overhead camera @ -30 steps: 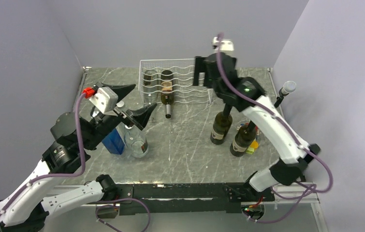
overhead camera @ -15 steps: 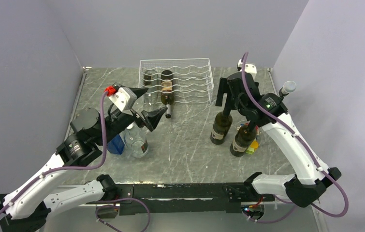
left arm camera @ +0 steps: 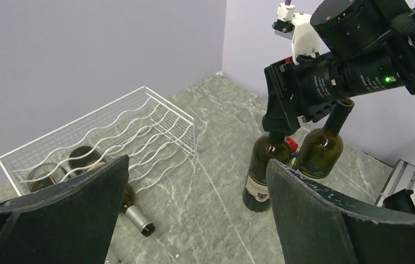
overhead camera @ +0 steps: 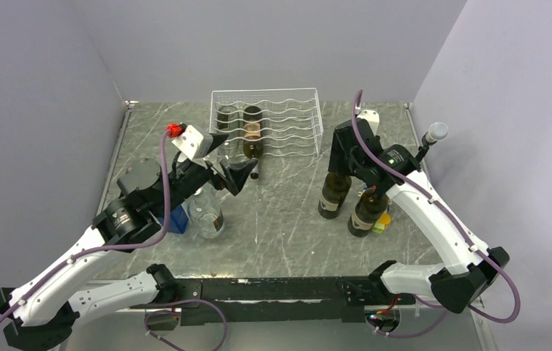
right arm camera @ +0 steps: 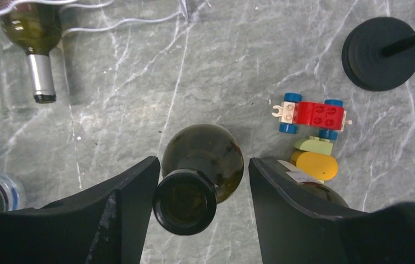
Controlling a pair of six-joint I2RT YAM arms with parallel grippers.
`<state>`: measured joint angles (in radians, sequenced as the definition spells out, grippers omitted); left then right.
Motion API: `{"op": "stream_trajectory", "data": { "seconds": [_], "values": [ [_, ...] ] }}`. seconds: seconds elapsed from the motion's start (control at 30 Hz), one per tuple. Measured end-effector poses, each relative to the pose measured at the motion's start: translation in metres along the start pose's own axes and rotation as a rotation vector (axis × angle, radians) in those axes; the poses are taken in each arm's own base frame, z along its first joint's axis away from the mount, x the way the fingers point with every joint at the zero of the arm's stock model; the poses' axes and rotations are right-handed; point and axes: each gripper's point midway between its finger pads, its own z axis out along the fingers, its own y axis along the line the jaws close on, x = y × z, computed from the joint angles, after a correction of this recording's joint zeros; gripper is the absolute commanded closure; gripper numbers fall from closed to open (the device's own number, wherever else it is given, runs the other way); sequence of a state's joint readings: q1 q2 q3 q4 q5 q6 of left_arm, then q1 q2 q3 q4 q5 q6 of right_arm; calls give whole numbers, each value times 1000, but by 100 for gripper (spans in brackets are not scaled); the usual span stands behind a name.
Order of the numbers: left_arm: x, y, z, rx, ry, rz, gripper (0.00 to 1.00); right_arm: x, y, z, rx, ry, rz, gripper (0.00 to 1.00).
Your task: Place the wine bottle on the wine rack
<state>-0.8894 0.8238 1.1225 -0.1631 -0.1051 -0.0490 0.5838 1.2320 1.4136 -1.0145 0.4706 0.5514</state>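
Note:
Two dark wine bottles stand at the right; the left one (overhead camera: 335, 191) has my right gripper (overhead camera: 343, 156) lowered over its neck. In the right wrist view its open mouth (right arm camera: 184, 202) sits between the fingers of my right gripper (right arm camera: 202, 181), against the left finger (right arm camera: 133, 192), with a gap to the right one. The other bottle (overhead camera: 365, 212) stands just beside it. The white wire wine rack (overhead camera: 287, 117) at the back holds a dark bottle (overhead camera: 252, 139) lying down and a clear one (overhead camera: 227, 121). My left gripper (overhead camera: 230, 157) hovers open and empty before the rack (left arm camera: 139, 118).
A clear bottle (overhead camera: 205, 216) and a blue block (overhead camera: 174, 218) stand under the left arm. A red toy car (right arm camera: 312, 114) and yellow and green bricks (right arm camera: 315, 159) lie right of the standing bottles. A microphone stand (overhead camera: 433, 135) sits at the right edge.
My right arm has swung from beside the rack down over the left standing bottle, and its jaws have narrowed around the neck. My left arm has moved right, toward the rack.

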Motion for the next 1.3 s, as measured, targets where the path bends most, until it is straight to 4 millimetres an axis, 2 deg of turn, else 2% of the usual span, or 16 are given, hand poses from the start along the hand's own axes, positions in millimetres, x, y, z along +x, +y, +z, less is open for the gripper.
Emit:
{"op": "stream_trajectory", "data": {
  "seconds": [0.13,0.17,0.27,0.43,0.77,0.87,1.07,1.3],
  "values": [
    [8,2,9,-18,32,-12,1,12,-2,9,17,30,-20,39],
    [11,2,12,-21,46,-13,1,13,-1,11,18,32,-22,44],
    [19,2,19,-27,78,-14,1,14,1,15,14,31,-28,61],
    [23,5,20,-49,90,-15,1,13,3,17,3,25,-41,100],
    [21,7,20,-62,86,-17,1,12,13,11,-72,43,-98,100],
    [18,7,20,-62,75,-25,1,0,22,-2,-130,30,-97,100],
    [16,6,20,-56,65,-34,1,-37,43,-36,-271,-50,-73,100],
    [21,-3,23,-7,71,-42,1,-46,73,-63,-458,-27,-98,100]
  ]
}}
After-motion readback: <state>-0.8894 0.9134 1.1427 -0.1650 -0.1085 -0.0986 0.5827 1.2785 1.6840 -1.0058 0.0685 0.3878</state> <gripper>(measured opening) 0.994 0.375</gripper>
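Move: The wine bottle stands upright almost under the right hand, its neck between the open fingers, its middle about 12 cm below and 1 cm ahead. The second bottle is some 10 cm to the right and 5 cm back, the toy blocks about 16 cm right, level with the hand and on the table. The rack's middle lies roughly 22 cm left and 25 cm ahead. From the left hand the bottle is about 26 cm right, 8 cm ahead and 28 cm down. Right hand dips 2 cm, pinches the bottle's neck, lifts about 10 cm and swings left, turning some 25° counter-clockwise. ##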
